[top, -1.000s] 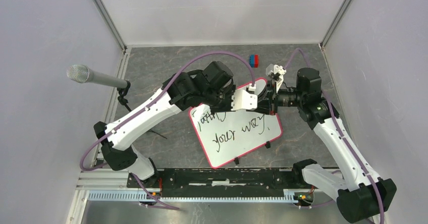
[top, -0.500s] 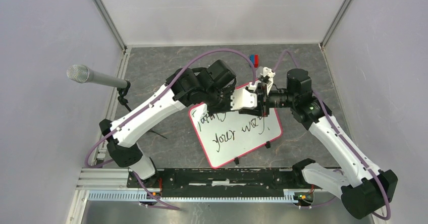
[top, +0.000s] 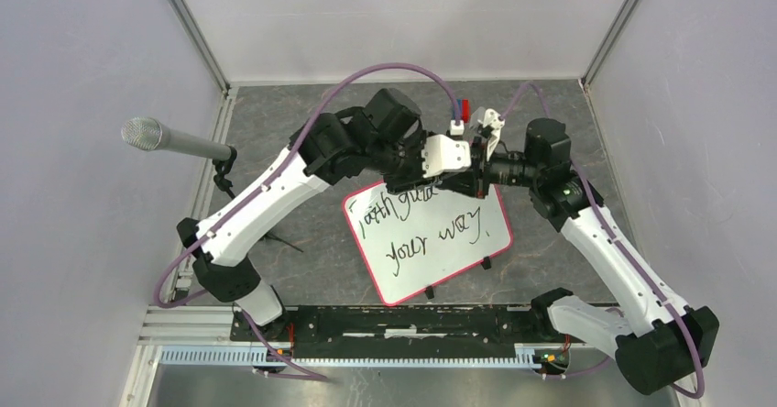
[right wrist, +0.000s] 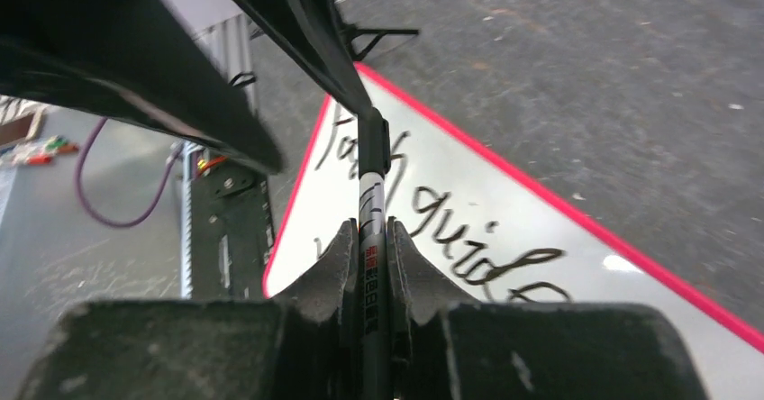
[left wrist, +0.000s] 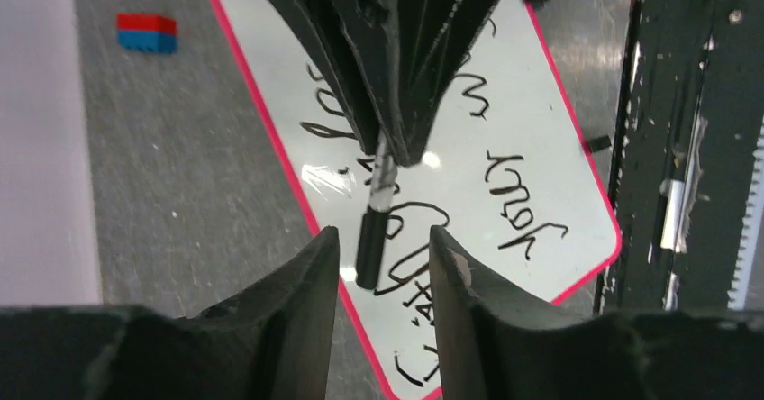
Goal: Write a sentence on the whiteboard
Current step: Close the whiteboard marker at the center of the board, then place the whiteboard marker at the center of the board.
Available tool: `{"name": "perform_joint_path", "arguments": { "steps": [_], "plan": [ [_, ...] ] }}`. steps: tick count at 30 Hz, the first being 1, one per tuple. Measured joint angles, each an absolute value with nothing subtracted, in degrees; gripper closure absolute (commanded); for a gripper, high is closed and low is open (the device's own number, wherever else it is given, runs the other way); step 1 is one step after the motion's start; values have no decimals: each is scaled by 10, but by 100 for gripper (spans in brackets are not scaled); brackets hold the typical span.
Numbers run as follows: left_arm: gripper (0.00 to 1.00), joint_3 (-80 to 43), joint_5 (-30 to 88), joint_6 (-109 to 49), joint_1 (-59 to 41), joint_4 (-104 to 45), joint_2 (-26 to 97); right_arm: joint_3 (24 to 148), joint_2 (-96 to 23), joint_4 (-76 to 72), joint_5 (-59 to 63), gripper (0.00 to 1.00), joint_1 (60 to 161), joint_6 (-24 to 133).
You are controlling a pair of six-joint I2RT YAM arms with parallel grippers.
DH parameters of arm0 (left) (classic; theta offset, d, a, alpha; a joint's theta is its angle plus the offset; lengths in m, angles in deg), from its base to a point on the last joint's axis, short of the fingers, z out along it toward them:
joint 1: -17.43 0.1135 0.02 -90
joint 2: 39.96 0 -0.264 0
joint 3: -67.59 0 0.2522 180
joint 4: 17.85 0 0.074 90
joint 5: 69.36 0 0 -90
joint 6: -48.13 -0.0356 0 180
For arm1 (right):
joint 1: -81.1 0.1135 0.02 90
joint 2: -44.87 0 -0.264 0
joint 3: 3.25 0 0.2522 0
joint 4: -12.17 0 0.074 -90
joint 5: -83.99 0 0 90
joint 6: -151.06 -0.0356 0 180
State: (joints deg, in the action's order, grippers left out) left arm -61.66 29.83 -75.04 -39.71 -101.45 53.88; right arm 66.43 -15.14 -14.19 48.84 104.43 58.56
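The whiteboard (top: pixel 440 258) lies tilted on the grey table, red-rimmed, with the sentence (top: pixel 423 226) on it in two lines of black handwriting. My right gripper (right wrist: pixel 371 226) is shut on a black-and-white marker (right wrist: pixel 371 269). The marker is held level above the board's far edge. Its black capped end (left wrist: pixel 368 252) points between the fingers of my left gripper (left wrist: pixel 378 234). That gripper is open, with a gap on each side of the cap. The two grippers meet tip to tip (top: pixel 472 174) and hide the board's far edge.
A small red and blue block (top: pixel 461 109) lies behind the grippers and shows again in the left wrist view (left wrist: pixel 147 32). A microphone (top: pixel 169 138) juts in from the left wall. A black rail (top: pixel 403 320) runs along the near edge. Grey walls close in three sides.
My left gripper has opened off the marker's capped end. Both grippers have shifted toward the back, uncovering more of the top written line.
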Motion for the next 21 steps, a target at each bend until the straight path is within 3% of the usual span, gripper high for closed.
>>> {"name": "perform_joint_path", "arguments": {
  "steps": [3,8,13,21],
  "plan": [
    [32,-623,317,-752,-378,-987,525,664,-156,-117,476,100,1013,567],
    [24,-627,374,-724,-298,-963,481,664,-159,-46,470,100,982,513],
    [25,-616,458,-681,-195,-931,440,664,-160,49,497,100,980,427],
    [27,-491,497,-737,-199,-878,356,664,-160,99,520,100,1019,353]
  ]
}}
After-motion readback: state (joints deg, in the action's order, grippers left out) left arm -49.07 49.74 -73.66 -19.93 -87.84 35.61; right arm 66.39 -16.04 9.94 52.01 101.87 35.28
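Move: The capped end of the whiteboard marker, gripped by the right hand, sits practically between the left fingertips: level fore and aft, about 1 cm to the left and 1 cm below. From the right hand this cap lies some 6 cm left, 1 cm forward and 1 cm lower. Counted from the left hand, the whiteboard's middle is about 4 cm right, 1 cm ahead and roughly 25 cm down; the red-blue eraser is some 38 cm ahead, 16 cm right. Spread the left fingers wide from their part-open state and take that gripper up and left off the marker's cap, swinging forward and partly back, to end about 7 cm left and 8 cm higher; roll it some 25 degrees so the fingers point more to the right. Keep the right grip on the marker and lift about 7 cm, arcing 4 cm forward and mostly back, cap end tilting up. ##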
